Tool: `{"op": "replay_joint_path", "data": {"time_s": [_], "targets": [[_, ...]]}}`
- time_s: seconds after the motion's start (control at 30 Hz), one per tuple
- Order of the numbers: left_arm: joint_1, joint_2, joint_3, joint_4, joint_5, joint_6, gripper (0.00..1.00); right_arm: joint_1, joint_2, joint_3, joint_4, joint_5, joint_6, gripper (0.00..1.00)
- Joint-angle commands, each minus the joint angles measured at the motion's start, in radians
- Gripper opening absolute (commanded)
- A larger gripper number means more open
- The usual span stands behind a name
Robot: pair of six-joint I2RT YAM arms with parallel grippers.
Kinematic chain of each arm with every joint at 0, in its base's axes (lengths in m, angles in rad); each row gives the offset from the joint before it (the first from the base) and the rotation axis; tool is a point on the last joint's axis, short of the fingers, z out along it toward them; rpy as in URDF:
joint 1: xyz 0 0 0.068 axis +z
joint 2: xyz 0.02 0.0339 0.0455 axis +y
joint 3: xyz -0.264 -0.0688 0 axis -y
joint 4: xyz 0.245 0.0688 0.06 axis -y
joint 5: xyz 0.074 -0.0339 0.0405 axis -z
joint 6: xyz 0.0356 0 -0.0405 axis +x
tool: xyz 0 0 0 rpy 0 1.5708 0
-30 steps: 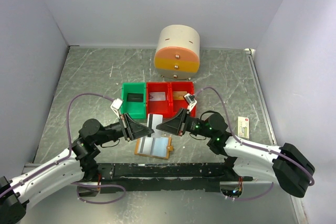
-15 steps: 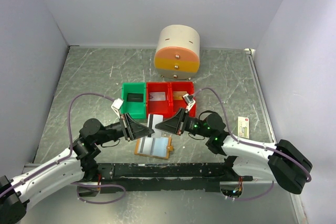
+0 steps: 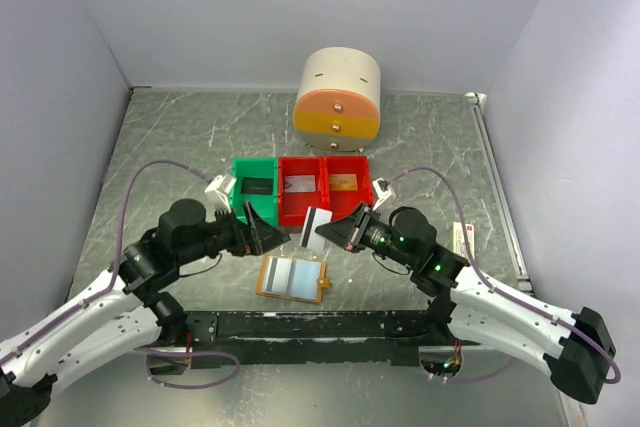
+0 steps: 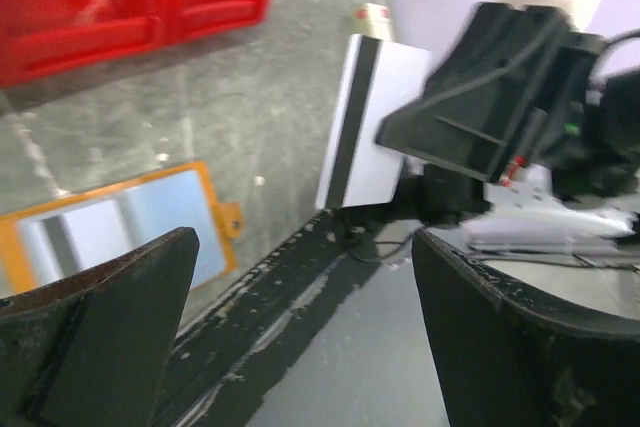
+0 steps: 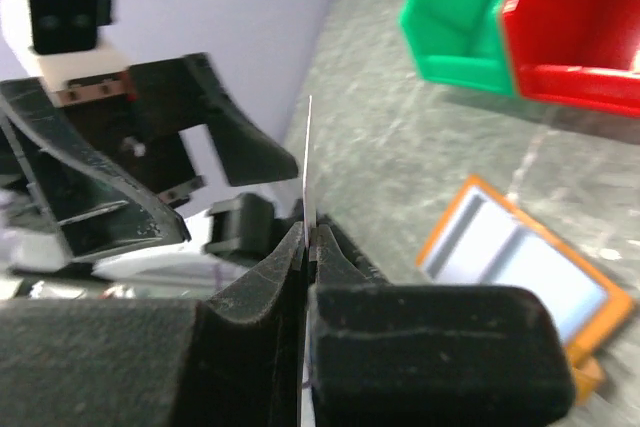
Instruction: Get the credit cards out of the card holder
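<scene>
The card holder [image 3: 293,277] lies open on the table, orange rim with pale blue pockets; it also shows in the left wrist view [image 4: 150,217] and the right wrist view [image 5: 525,282]. A striped grey card [image 4: 75,242] sits in one pocket. My right gripper [image 3: 335,234] is shut on a grey-silver credit card [image 3: 317,229] with a dark stripe and holds it upright above the holder's far edge. The card is broadside in the left wrist view [image 4: 370,122] and edge-on in the right wrist view [image 5: 308,167]. My left gripper [image 3: 268,235] is open and empty, left of the card.
A green bin [image 3: 254,190] and two red bins [image 3: 323,187] stand just behind the grippers. A round cream and orange drawer unit [image 3: 338,95] stands at the back. A small white box [image 3: 463,239] lies at the right. A black bar [image 3: 320,325] runs along the near edge.
My right gripper has moved right and up with the striped card. My left gripper has drawn back to the left, away from the card.
</scene>
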Motion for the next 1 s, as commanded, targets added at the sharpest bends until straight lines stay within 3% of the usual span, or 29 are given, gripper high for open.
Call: {"op": "replay_joint_path", "data": {"time_s": [0.0,0.13,0.23,0.4,0.5,0.7,0.83,0.97], "targets": [[0.005,0.146,0.151,-0.316,-0.187,0.169,1.0,0.001,-0.034,0.128,-0.424,0.208,-0.169,0.0],[0.022,0.262,0.256,-0.451,-0.352,0.192,1.0,0.001,-0.029,0.18,-0.486,0.246,-0.236,0.0],[0.109,0.293,0.31,-0.478,-0.375,0.269,1.0,0.001,-0.013,0.216,-0.506,0.242,-0.281,0.0],[0.425,0.362,0.356,-0.497,-0.229,0.408,1.0,0.006,0.026,0.286,-0.553,0.25,-0.366,0.0],[0.607,0.351,0.356,-0.491,-0.183,0.445,0.99,0.02,0.038,0.339,-0.577,0.345,-0.411,0.0],[0.626,0.23,0.341,-0.454,-0.277,0.5,1.0,0.045,0.176,0.485,-0.585,0.45,-0.63,0.0],[0.627,0.145,0.279,-0.35,-0.214,0.566,1.0,0.106,0.313,0.552,-0.562,0.571,-0.836,0.0],[0.627,0.122,0.181,-0.269,-0.26,0.555,1.0,0.158,0.418,0.614,-0.476,0.694,-0.97,0.0]]}}
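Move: My right hand is already holding the card. The middle red box, where the card seems to be headed, lies about 15 cm ahead and 5 cm to the left, some 17 cm lower. The right red box is equally far ahead but 6 cm to the right; the green box is 18 cm to the left. The card holder lies 8 cm back and 8 cm left. From my left hand, the middle red box is about 16 cm ahead and 5 cm right. My right hand keeps its pinch on the card and swings it forward towards the red boxes, about 8 cm in all, drifting right first and then partly back left, while the wrist tips the fingers steeply down. My left hand, open and empty, pulls away some 20 cm left and 11 cm forward, dipping before it rises again as its fingers turn down and forward. ##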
